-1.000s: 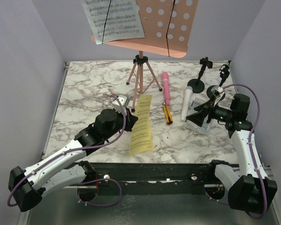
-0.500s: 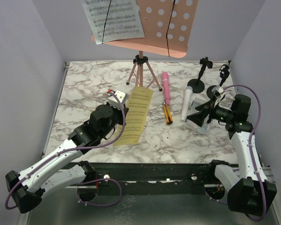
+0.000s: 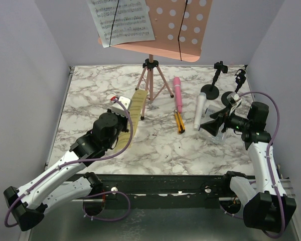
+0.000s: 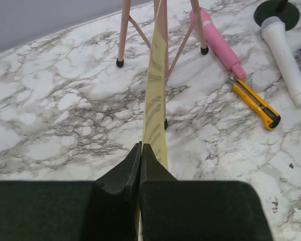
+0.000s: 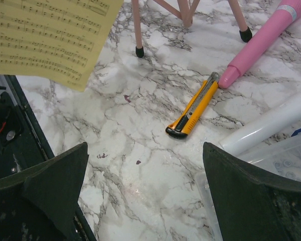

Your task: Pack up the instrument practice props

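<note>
My left gripper (image 3: 125, 116) (image 4: 141, 148) is shut on the near edge of a yellow sheet-music page (image 3: 134, 106) (image 4: 155, 95). The page is lifted off the table and stands edge-on just left of the pink tripod (image 3: 150, 83) (image 4: 163, 30). The tripod carries the pink perforated music rack (image 3: 183, 30), with a white music page (image 3: 123, 20) on it. A pink microphone (image 3: 178, 94) (image 5: 266, 40) and a white microphone (image 3: 200, 111) (image 4: 286, 57) lie right of the tripod. Two black round-based mounts (image 3: 211, 89) (image 3: 228, 98) stand at the back right. My right gripper (image 3: 210, 125) (image 5: 145, 165) is open and empty over a clear plastic box.
A yellow-and-black cutter (image 3: 179, 122) (image 5: 193, 108) lies at the near end of the pink microphone. A clear plastic box (image 3: 220, 134) (image 5: 271, 165) sits under my right gripper's right finger. Grey walls close in the table on three sides.
My left gripper has carried the yellow page up and to the back left and turned it from flat to edge-on. The right arm has stayed still.
</note>
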`<action>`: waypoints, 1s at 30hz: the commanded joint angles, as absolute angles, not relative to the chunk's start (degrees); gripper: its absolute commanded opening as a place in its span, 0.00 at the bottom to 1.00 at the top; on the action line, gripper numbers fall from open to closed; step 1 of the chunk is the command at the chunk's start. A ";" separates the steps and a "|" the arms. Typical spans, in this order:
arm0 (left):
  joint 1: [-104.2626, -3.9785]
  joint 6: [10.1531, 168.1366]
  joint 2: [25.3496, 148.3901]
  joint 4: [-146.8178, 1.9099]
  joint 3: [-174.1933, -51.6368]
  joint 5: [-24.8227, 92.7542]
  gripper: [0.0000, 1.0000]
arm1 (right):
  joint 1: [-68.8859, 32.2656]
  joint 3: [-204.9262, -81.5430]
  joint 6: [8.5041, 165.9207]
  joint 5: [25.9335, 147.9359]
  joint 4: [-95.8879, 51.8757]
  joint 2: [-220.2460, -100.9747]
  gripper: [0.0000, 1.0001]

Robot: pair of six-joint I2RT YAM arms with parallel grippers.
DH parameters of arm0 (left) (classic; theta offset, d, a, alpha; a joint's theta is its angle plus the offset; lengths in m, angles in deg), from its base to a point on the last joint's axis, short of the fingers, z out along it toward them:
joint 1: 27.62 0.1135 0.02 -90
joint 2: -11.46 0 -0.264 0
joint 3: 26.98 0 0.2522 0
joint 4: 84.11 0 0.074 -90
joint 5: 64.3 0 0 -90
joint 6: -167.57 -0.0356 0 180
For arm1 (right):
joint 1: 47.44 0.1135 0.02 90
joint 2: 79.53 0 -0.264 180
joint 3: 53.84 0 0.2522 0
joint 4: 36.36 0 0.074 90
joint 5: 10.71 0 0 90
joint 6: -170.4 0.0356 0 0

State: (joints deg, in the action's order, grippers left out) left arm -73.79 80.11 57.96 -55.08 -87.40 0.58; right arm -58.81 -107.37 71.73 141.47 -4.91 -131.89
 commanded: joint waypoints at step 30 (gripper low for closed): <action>-43.39 77.30 69.38 -66.03 -92.84 10.70 0.00 | -59.12 -106.11 69.41 138.81 -3.70 -128.45 1.00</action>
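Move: Left and ahead of the left hand, which already pinches the yellow music sheet, lies the clear left part of the table, its middle about 18 cm farther out, 22 cm left and 24 cm below. The music stand's nearest foot is some 14 cm ahead and 7 cm right, the box cutter roughly 11 cm ahead and 28 cm right. From the idle right hand, that clear area is some 18 cm ahead and 63 cm left. Carrying the pinched yellow sheet away from the music stand's nearest foot and over the clear left part of the table, the left hand goes left about 11 cm, with some 8 cm forward mostly in the later half, its height nearly kept. The wrist swings counter-clockwise some 20 degrees; the shut fingers keep their hold. ##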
